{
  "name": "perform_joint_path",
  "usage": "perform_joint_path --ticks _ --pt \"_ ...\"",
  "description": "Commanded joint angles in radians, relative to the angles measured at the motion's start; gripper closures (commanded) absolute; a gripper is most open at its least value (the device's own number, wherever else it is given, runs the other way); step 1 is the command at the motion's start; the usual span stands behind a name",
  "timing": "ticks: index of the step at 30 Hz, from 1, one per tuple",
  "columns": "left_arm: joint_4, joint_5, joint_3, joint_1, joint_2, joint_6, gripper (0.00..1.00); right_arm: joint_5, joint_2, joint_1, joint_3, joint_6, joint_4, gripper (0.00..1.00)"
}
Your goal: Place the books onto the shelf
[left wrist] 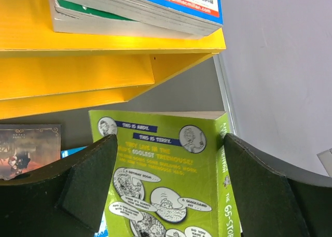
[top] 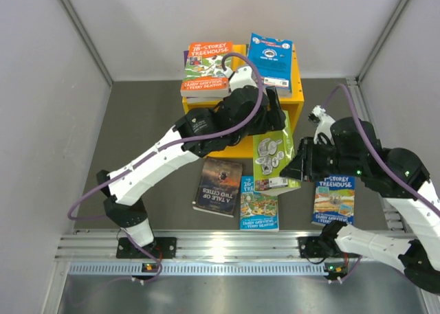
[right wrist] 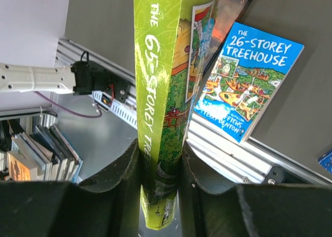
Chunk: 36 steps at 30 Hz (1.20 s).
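Observation:
My right gripper (top: 297,168) (right wrist: 158,149) is shut on the green book (top: 270,156) (right wrist: 161,50), pinching its thickness near one end and holding it on edge just in front of the yellow shelf (top: 297,87) (left wrist: 78,73). From the shelf side, my left gripper (top: 276,135) (left wrist: 170,141) reaches over that book (left wrist: 166,164), open wide with a finger on each side of its cover; contact cannot be seen. An orange book (top: 206,66) and a blue book (top: 270,58) lie on the shelf top.
On the table lie a dark book (top: 218,187) (right wrist: 233,9), a blue book (top: 259,204) (right wrist: 249,76) and another blue book (top: 335,198). The metal rail (top: 227,249) runs along the near edge. Grey walls close in both sides.

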Motion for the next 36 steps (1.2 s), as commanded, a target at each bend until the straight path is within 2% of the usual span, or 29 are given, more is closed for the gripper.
perform_joint_path --ticks 1,10,17,24,30,33,36 --pt "0.020 -0.029 0.006 -0.002 0.018 0.009 0.13 -0.049 -0.004 0.013 0.045 -0.045 0.125 1.00" --pt "0.075 0.132 0.029 -0.008 0.081 0.018 0.18 -0.023 0.044 0.015 0.062 -0.075 0.131 1.00" --pt "-0.086 0.137 0.081 -0.020 0.133 -0.014 0.36 0.090 0.073 0.015 0.144 -0.068 0.111 1.00" --pt "-0.166 0.236 0.092 -0.029 0.174 -0.023 0.40 0.182 0.064 0.015 0.209 -0.032 0.119 1.00" --pt "-0.290 0.282 0.176 -0.056 0.251 -0.003 0.39 0.167 0.081 0.015 0.229 -0.022 0.128 1.00" --pt "-0.333 0.283 0.195 -0.066 0.265 -0.004 0.51 0.155 0.088 0.015 0.232 -0.019 0.137 1.00" --pt "-0.344 0.279 0.185 -0.066 0.259 -0.006 0.78 0.155 0.093 0.015 0.244 -0.014 0.145 1.00"
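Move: The green 65-Storey Treehouse, already pinched near its lower end by the right hand, has its middle about 9 cm back from the left hand, 1 cm to the right and some 5 cm lower. From the right hand, that middle is roughly 4 cm ahead, 3 cm left and 2 cm up. The blue 26-Storey book lies some 3 cm ahead of the right hand, 6 cm left and 32 cm below. The blue-topped stack on the shelf is about 18 cm ahead of the left hand, 1 cm left, nearly level. The green book's upper end is what the open left hand comes down around: it travels some 6 cm to the right and 6 cm down, then slightly back, tipping downward about 10 degrees as its fingers close part way, one fingertip seeming to press on the back cover. The right hand keeps its pinch, eases forward, then draws back and to the right by about 2 cm, rolling about 10 degrees. ##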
